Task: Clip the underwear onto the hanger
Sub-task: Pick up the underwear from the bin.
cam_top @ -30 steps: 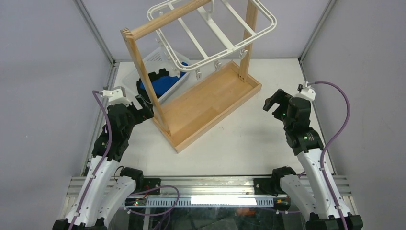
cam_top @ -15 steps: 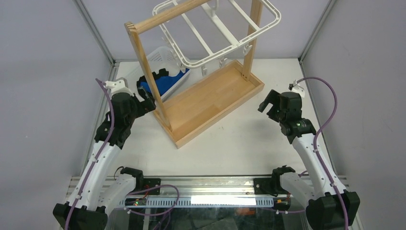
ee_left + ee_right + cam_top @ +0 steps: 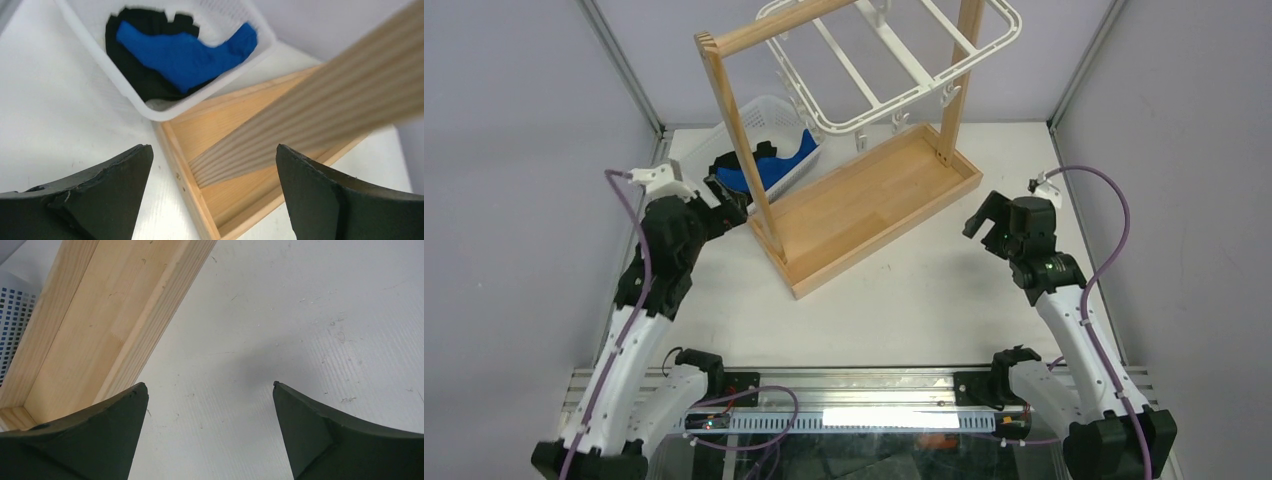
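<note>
The blue underwear point(image 3: 771, 168) lies in a white basket point(image 3: 759, 112) at the back left, on top of a black garment point(image 3: 135, 75); the left wrist view shows the underwear point(image 3: 185, 52) too. The white hanger point(image 3: 882, 113) hangs from the top bar of a wooden rack point(image 3: 874, 205), with small clips dangling below it. My left gripper point(image 3: 729, 195) is open and empty by the rack's near-left post, just short of the basket. In its wrist view the left gripper point(image 3: 212, 150) frames the post. My right gripper point(image 3: 984, 215) is open and empty over bare table, right of the rack; so is the right gripper point(image 3: 210, 385).
The rack's tray-like wooden base point(image 3: 100, 315) lies diagonally across the middle of the table, and its left post point(image 3: 300, 100) stands close in front of my left fingers. Grey walls enclose the table on three sides.
My left gripper has moved back towards the basket. The right gripper has dropped lower and swung left. The rack with the hanger sits slightly farther right.
</note>
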`<state>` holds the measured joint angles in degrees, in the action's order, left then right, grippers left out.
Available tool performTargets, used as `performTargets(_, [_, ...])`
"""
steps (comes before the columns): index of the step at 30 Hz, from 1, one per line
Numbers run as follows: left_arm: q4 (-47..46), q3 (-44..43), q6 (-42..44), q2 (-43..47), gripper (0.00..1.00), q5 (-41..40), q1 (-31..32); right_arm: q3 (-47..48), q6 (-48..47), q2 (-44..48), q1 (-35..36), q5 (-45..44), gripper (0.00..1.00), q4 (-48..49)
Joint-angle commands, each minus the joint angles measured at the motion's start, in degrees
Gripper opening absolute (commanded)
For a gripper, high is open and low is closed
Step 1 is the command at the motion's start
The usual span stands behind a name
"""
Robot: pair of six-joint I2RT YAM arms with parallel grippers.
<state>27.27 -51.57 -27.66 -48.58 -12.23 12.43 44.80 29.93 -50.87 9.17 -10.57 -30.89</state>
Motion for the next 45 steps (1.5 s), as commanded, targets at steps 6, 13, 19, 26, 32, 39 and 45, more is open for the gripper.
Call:
performTargets(6, [-6.85, -2.00, 3.97, 7.95, 0.99, -4.50, 0.09, -1.60, 0.44, 2.32, -0.33, 4.24, 1.00, 5.16])
performTargets(13, [-10.91, -8.98, -0.93, -7.06, 0.99, -1.94, -4.83, -3.02, 1.27, 3.86, -0.38, 7.48, 1.00, 5.24])
performTargets(19, [-16.72, -15.29, -8.11, -20.66, 0.99, 10.09, -14.69, -2.80, 1.01, 5.79, -0.38, 6.43, 1.00, 3.48])
performTargets(26, [-24.23, -22.56, -8.13, -38.10, 0.99, 28.90, -17.12, -6.17, 1.16, 6.70, -0.34, 8.07, 1.00, 5.15])
performTargets(32, [-23.35, -36.35, -2.19, -53.58, 0.99, 31.60, -14.83, -7.20, 1.09, 5.60, -0.37, 8.71, 1.00, 5.25])
performTargets(39, [-16.29, -51.94, 6.52, -68.55, 0.99, 33.21, -8.92, -8.34, 0.24, 6.18, -0.38, 10.92, 0.99, 5.80])
performTargets(45, [-5.08, -62.27, 14.02, -77.99, 0.99, 28.63, -5.62, -9.90, 0.41, 8.15, -0.38, 12.61, 0.96, 6.64])
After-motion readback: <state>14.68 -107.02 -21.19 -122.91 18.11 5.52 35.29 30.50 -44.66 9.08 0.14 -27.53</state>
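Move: For the left hand, the blue underwear lies in the white bin about 23 cm ahead, nearly in line (1 cm left) and 22 cm below; its far right end reaches some 6 cm farther out and 8 cm to the right. Black cloth lies 6 cm left of its middle, and the stand's left post rises just 3 cm ahead and 4 cm right of the hand. The underwear is about 24 cm ahead of the right hand, 37 cm left and 14 cm lower. The left hand first draws back about 3 cm and rises some 8 cm beside the stand's left post, its fingers tipping up, then sweeps forward past the post's left side with a swing to the left, and beyond it curves right and down while the fingers tip down again and turn some 20 degrees clockwise. It ends about 30 cm farther forward, 8 cm right and 8 cm lower than it began, fingers wide open, above the far right end of the blue underwear without touching it; the right hand, empty and open, drifts a few centimetres down, left and back over the bare table. ##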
